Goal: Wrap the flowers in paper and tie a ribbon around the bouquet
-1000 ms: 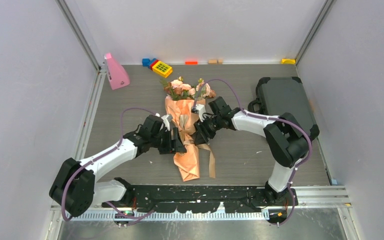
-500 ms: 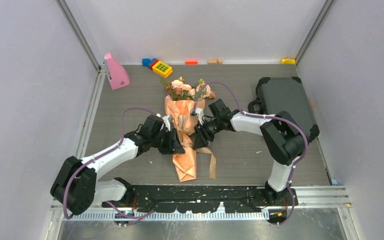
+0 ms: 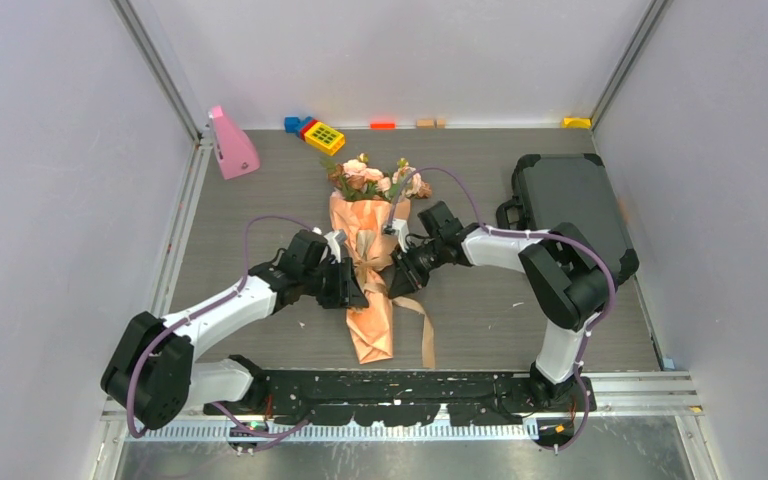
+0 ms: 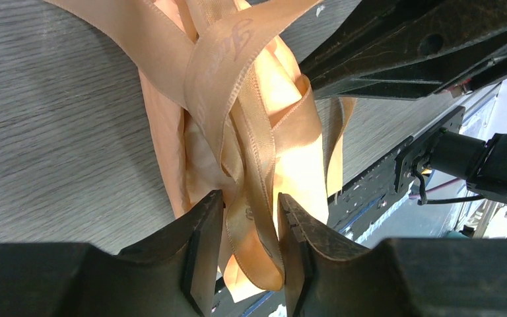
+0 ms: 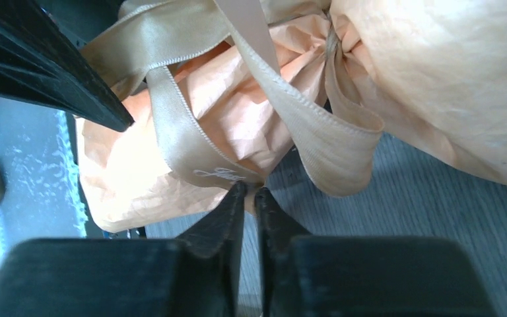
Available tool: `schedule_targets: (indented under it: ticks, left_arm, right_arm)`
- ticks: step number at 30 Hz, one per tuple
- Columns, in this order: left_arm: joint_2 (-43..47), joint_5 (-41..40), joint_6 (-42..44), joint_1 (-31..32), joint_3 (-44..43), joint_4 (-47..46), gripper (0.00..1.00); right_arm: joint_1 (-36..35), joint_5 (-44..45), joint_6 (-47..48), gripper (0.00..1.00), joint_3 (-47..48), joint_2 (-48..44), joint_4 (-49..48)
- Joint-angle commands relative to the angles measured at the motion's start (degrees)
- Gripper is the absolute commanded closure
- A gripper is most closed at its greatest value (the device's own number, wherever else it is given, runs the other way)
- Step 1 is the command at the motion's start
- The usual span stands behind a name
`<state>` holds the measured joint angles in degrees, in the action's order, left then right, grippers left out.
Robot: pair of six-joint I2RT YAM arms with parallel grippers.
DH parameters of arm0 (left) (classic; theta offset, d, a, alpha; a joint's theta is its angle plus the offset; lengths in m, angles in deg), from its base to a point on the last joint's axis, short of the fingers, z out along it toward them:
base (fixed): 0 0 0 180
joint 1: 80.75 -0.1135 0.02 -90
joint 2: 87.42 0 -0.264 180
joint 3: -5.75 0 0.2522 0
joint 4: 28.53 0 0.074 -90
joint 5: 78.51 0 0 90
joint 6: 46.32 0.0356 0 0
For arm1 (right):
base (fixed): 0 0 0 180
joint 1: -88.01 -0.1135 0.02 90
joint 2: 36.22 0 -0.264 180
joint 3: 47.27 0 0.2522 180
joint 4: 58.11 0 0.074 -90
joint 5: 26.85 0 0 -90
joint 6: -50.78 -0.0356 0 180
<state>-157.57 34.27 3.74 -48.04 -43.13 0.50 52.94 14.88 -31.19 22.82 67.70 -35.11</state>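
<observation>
The bouquet lies lengthwise mid-table: pink flowers at the far end, the peach paper cone tapering toward me. The tan ribbon is knotted round the cone's waist, one tail trailing to the right. My left gripper is at the cone's left side. In the left wrist view its jaws stand apart around a ribbon loop. My right gripper is at the cone's right side. In the right wrist view it is almost closed, pinching the edge of a ribbon loop against the paper.
A black case lies at the right. A pink wedge-shaped object stands at the back left, a yellow toy block near it. Small coloured blocks line the back wall. Both arms' fingers nearly meet at the knot.
Both grippers have narrowed their jaws at the knot. The right one has closed onto the ribbon and edged toward me. The ribbon tail shifted slightly.
</observation>
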Motion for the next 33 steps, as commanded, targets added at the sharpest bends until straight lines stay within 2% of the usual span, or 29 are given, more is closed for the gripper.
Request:
schedule_targets:
  ticks: [1,2,5,13,17,24,33]
  left_arm:
    - [-0.07,0.86,0.96,-0.19,-0.47,-0.03,0.63]
    - [-0.15,0.78,1.07,-0.19,-0.56,0.13,0.64]
    - [-0.04,0.35,1.26,-0.19,-0.90,0.94,0.65]
    - [2.07,-0.69,1.62,-0.19,-1.12,2.85,0.65]
    - [3.13,-0.80,1.95,-0.19,-1.64,3.72,0.64]
    - [3.64,-1.69,3.11,-0.19,-3.12,5.55,0.63]
    - [3.57,-1.46,3.72,-0.21,-3.79,6.52,0.63]
  right_arm:
    - [-0.09,-4.37,-1.68,0.93,-1.68,-3.27,-5.39]
    - [-0.09,-4.72,-2.21,0.98,-2.27,-3.86,-6.28]
    - [-0.09,-1.96,-5.98,0.99,-4.00,-6.08,-9.74]
    - [-0.09,18.68,-22.39,0.99,-8.23,-12.86,-15.84]
    - [-0.04,25.07,-26.82,0.99,-10.06,-16.85,-14.78]
    - [0.16,38.91,-30.02,0.99,-10.87,-22.96,-6.23]
    - [0.77,41.92,-29.07,0.99,-11.91,-26.43,-0.66]
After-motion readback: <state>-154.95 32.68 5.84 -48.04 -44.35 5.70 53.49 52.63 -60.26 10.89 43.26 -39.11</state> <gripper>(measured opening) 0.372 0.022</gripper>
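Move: A ribbon strand is already right at the right hand's fingertips, between them. From that hand the ribbon knot on the bouquet sits about 5 cm to the left and 4 cm ahead, at nearly the same height, while the ribbon's loose tail lies on the table some 7 cm to the right and 8 cm back, about 4 cm lower. From the left hand, that ribbon strand lies roughly 6 cm to the right, 1 cm ahead and slightly below. The right fingers, already closing around the ribbon strand, shut the rest of the way. The hand then draws out away from the bouquet, some 7 cm to the right, 5 cm forward and 5 cm up, turning about 45 degrees clockwise with the fingers shut. The left hand stays beside the bouquet with its fingers partly open, only easing about a centimetre left. ##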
